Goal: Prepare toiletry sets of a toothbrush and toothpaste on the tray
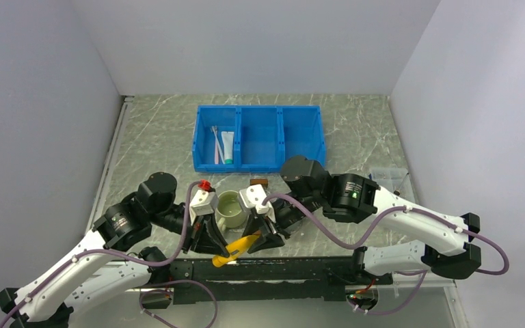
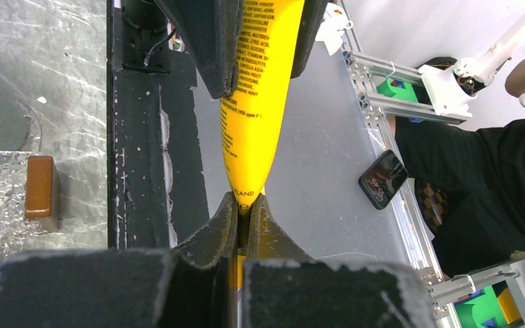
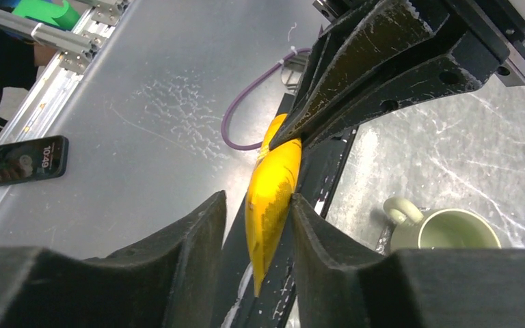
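A yellow toothpaste (image 1: 236, 249) tube hangs over the table's near edge between both grippers. My left gripper (image 2: 246, 202) is shut on the tube's body. My right gripper (image 3: 256, 198) straddles the tube's other part (image 3: 272, 188); one finger touches it and a gap shows at the other. In the top view the left gripper (image 1: 220, 253) and right gripper (image 1: 251, 240) nearly meet. A thin toothbrush (image 1: 215, 145) and a white toothpaste (image 1: 227, 147) lie in the blue bin's left compartment. The glittery tray (image 2: 0, 212) shows at the left of the left wrist view.
A pale green mug (image 1: 231, 208) stands just behind the grippers. One brown block (image 2: 41, 191) lies on the tray, another (image 1: 258, 182) behind the mug. The blue bin (image 1: 260, 109) sits at the back and a small clear box (image 1: 389, 178) at right. A phone (image 3: 24, 158) lies below the table.
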You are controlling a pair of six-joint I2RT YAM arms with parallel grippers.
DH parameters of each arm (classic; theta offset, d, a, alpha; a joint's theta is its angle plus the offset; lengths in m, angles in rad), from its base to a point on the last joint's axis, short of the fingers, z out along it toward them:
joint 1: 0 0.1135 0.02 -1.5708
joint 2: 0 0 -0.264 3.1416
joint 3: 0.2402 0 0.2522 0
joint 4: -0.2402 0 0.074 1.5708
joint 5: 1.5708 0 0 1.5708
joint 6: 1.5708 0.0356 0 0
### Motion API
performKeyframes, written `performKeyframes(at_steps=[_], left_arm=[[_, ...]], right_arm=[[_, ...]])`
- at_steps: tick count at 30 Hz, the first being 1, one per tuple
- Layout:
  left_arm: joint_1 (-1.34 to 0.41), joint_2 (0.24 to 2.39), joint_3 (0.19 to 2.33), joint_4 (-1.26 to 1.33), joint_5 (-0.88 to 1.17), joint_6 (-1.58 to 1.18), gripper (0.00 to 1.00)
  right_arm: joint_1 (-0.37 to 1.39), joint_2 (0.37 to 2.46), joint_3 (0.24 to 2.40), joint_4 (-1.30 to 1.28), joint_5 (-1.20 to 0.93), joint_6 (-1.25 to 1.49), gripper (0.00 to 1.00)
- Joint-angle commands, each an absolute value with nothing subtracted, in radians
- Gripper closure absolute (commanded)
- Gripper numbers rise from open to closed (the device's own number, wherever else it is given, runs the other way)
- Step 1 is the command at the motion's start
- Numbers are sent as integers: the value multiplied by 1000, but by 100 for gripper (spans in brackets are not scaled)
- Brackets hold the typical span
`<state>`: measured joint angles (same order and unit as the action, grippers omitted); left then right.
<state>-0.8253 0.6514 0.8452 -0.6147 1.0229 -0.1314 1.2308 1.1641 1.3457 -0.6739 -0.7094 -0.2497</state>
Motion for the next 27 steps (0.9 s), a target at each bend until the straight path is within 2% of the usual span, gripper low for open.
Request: performKeyframes(at_steps=[1, 3, 5, 6, 9, 12, 16, 20, 27], left_arm=[[-831, 658, 868, -593, 1034, -106, 100], [-831, 662, 870, -594, 1032, -104, 100], [-833, 664, 871, -595, 1029, -102, 100], [-832, 664, 871, -596, 1024, -103, 100], [-831, 662, 869, -597, 1009, -103, 83], [-832, 664, 870, -604, 988, -97, 64], [-831, 671, 875, -618, 931, -88, 50], [-830, 678, 894, -645, 823, -87, 43], [-830, 662, 926, -664, 431, -158, 39]], right_arm=[[1231, 1180, 1394, -687, -745, -250, 64], [1232, 1188, 1396, -687, -748, -252, 74], [1232, 1195, 1394, -686, -749, -252, 74], [1232, 1199, 1392, -687, -753, -256, 80], [1232, 1205, 1388, -697, -747, -269, 100], [1231, 1204, 1372, -692, -732, -269, 100], [1231, 1201, 1358, -700, -701, -264, 100], [1231, 1202, 1364, -733, -612, -253, 100], [1207, 1249, 1439, -850, -409, -206, 100]])
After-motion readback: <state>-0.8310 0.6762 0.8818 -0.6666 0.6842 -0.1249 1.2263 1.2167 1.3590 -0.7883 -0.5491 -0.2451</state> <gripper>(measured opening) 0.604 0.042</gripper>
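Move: The yellow toothpaste tube is already pinched in the left hand, its middle about 3 cm to that hand's right; it lies between the right hand's open fingers, its middle some 3 cm left of and 2 cm below that hand. From the left hand, the green mug stands roughly 18 cm ahead, level sideways and 20 cm below, and the near brown block about 11 cm ahead, 9 cm right and 23 cm below. The right hand sinks about a centimetre as its fingers close and pinch the tube near its right end, and only then does the left hand, easing down slightly, open to more than half and give up its hold. The left hand then draws forward about 5 cm off the tube, fingers swinging some 15 degrees counter-clockwise, while the right hand keeps its pinch and carries the tube down and forward, nearly 4 cm lower in all, tilting about 10 degrees. ##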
